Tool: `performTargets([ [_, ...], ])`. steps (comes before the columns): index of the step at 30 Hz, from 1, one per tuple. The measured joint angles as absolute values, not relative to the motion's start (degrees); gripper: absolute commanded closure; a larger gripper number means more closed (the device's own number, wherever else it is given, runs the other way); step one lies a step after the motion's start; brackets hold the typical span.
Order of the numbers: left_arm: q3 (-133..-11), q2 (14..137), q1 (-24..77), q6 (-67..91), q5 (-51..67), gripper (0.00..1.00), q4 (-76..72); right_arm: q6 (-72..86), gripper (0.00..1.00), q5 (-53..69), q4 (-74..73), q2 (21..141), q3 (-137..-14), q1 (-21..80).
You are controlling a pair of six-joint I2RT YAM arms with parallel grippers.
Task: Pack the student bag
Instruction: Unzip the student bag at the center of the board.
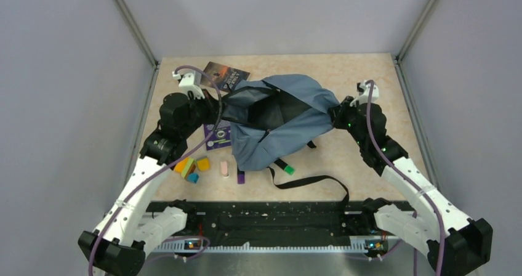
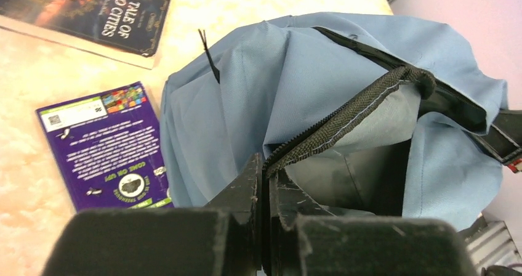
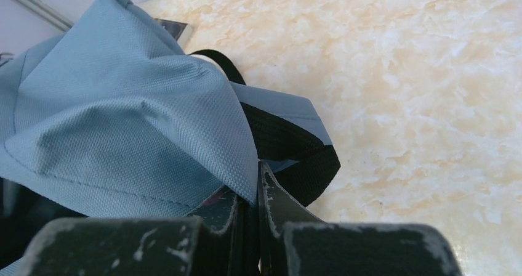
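The student bag [image 1: 289, 125] is a slate-blue fabric backpack lying in the middle of the table, its main zipper gaping onto a dark inside [image 1: 271, 109]. My left gripper [image 1: 220, 108] is shut on the bag's left zipper edge [image 2: 345, 125], and the black zipper tape runs out from between its fingers. At the bag's right end my right gripper [image 1: 337, 114] is shut on a fold of the blue fabric [image 3: 154, 134], beside a black strap [image 3: 295, 146]. The bag hangs stretched between both grippers.
A dark novel [image 1: 226, 76] lies at the back left, a purple booklet [image 1: 217, 134] beside the bag's left side. Coloured blocks [image 1: 192, 166], a pink eraser [image 1: 224, 168] and a purple marker [image 1: 240, 177] lie in front, near a black strap loop [image 1: 314, 183].
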State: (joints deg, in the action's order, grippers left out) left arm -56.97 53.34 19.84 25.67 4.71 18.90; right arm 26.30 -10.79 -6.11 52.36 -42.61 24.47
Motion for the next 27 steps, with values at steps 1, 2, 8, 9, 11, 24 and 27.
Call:
performTargets([
  [1,-56.6,53.34,19.62,25.58,5.69,1.0,18.24,25.93,1.0,-10.2,-5.72,52.16,-42.33,24.25],
  [2,-56.25,53.34,19.35,25.47,6.81,1.0,17.47,25.43,0.98,-9.37,-5.41,51.92,-42.06,24.01],
  [8,-55.99,54.83,17.96,21.28,21.56,1.0,12.1,20.56,0.27,-5.61,-6.02,50.68,-42.02,22.57],
  [9,-55.99,55.37,17.85,21.02,23.94,1.0,11.14,19.16,0.25,-4.93,-6.44,50.28,-42.11,22.33],
  [11,-55.99,56.53,17.74,20.99,28.05,1.0,9.28,16.71,0.2,-2.83,-7.68,49.36,-42.68,22.09],
  [24,-55.99,63.53,17.72,28.25,40.42,1.0,-1.39,7.42,0.13,6.48,-9.91,44.42,-52.25,22.06],
  [27,-55.99,63.57,17.72,28.67,41.21,1.0,-2.22,5.63,0.14,7.33,-9.8,47.9,-53.63,22.06],
])
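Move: The left gripper already holds the zip edge at the open bag's left end, with the bag's middle about 21 cm to its right, 5 cm back and 13 cm lower. A Tale of Two Cities lies some 14 cm ahead and 2 cm left of that gripper, the purple book 7 cm back and 4 cm left, both 25 cm down. The right gripper, closed on the bag's right end, has the opening's right rim about 8 cm left, 1 cm ahead and slightly lower. Open the right gripper wide to let the bag's right end go, lift it about 10 cm while easing it slightly back, tilt its fingers upward and turn them counter-clockwise, and hold them spread above the right rim. Meanwhile keep the left gripper shut on the zip edge and carry it some 8 cm right, towards the bag's middle, swinging the wrist about 30 degrees counter-clockwise. ##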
